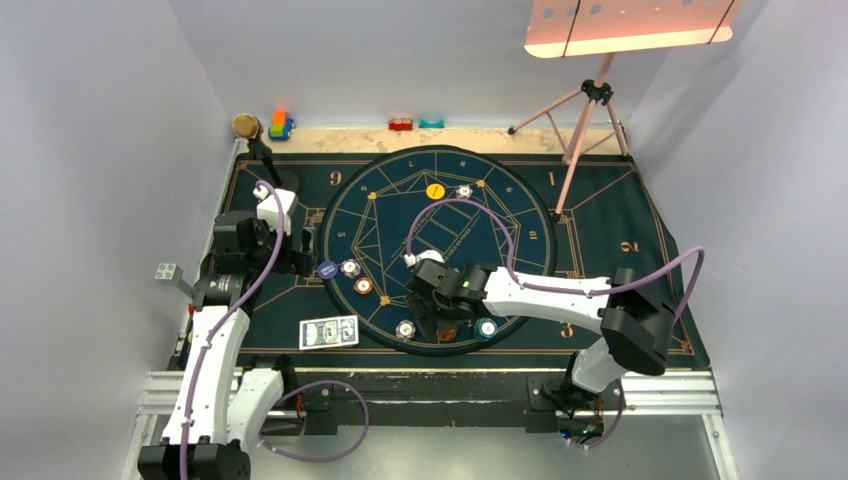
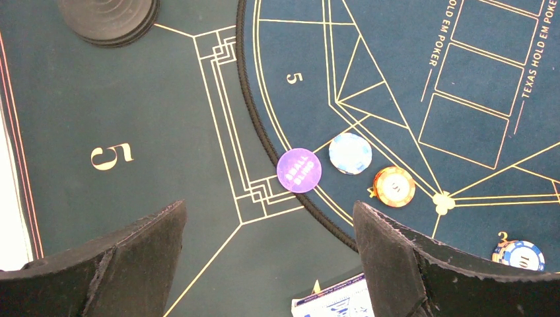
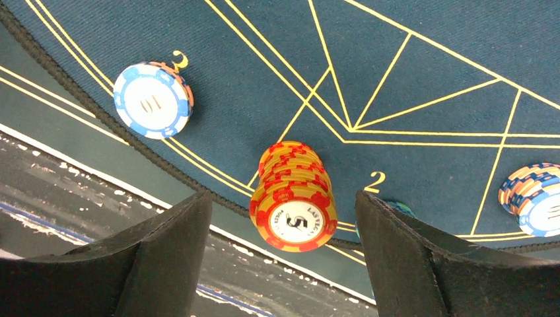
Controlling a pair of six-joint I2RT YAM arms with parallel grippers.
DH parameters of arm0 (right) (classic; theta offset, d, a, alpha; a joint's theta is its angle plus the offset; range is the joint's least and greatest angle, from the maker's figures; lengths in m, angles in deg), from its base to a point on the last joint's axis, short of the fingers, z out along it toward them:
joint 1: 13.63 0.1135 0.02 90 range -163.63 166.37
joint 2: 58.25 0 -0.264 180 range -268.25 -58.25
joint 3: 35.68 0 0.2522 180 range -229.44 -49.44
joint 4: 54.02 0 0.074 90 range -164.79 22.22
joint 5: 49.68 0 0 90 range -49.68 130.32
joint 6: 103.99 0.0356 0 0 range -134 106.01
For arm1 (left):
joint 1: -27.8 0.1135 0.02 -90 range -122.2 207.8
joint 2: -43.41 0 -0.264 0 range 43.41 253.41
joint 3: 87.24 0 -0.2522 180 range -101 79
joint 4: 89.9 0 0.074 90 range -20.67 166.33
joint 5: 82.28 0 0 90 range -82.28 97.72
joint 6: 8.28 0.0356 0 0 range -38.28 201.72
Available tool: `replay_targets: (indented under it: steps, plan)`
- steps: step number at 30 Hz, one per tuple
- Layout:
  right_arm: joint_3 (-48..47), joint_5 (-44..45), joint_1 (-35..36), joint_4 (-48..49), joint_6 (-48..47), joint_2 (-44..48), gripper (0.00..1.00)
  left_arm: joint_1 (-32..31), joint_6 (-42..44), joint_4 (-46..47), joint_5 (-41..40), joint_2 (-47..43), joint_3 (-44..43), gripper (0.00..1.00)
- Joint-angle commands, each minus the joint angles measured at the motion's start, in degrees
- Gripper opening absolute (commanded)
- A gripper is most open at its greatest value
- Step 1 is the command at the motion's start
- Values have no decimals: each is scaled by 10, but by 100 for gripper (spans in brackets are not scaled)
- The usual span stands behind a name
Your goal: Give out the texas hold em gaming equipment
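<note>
A stack of orange-and-red poker chips [image 3: 294,198] stands on the round mat's near edge, by the gold 2. My right gripper [image 3: 282,228] is open and straddles the stack, with a gap on each side; from above it [image 1: 440,322] covers the stack. A blue-white chip stack [image 3: 152,99] lies to its left, another [image 3: 536,198] to its right. My left gripper [image 2: 271,264] is open over bare felt. Ahead of it lie a dark-blue disc [image 2: 299,170], a white chip [image 2: 350,153] and an orange chip [image 2: 394,187]. Blue-backed cards [image 1: 329,332] rest near its right finger.
A yellow disc [image 1: 435,190] and a white chip [image 1: 464,191] sit at the circle's far side. A microphone stand [image 1: 262,150] rises at the back left, its round base [image 2: 109,20] ahead of my left gripper. A pink tripod [image 1: 585,120] stands back right. Toy blocks [image 1: 281,125] line the far edge.
</note>
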Motion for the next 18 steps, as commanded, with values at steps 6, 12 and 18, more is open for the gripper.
replay_targets:
  steps: [6,12,18]
  plan:
    - [8,6,3,14,13,-12,72,4,3,18,7,-6,3,100]
    - [12,14,2,10,17,-5,57,5,3,17,7,-6,3,100]
    - [12,22,2,6,20,-8,46,4,3,17,8,-8,4,100]
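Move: The orange chip stack is almost directly under my right hand, between my open fingers, its middle only about 2 cm below. The white chip stack stands some 9 cm to the left of it, the green chip stack about 8 cm to its right, both about level with it. From my left hand, the orange stack lies roughly 32 cm to the right and 13 cm back, well below. I sink my right hand only about 1 cm, straight down around the top of the orange chip stack. Then I hold it there and keep narrowing the fingers, from wide to about half open, until the pads meet the upper chips from both sides. My wrist keeps its tilt. ##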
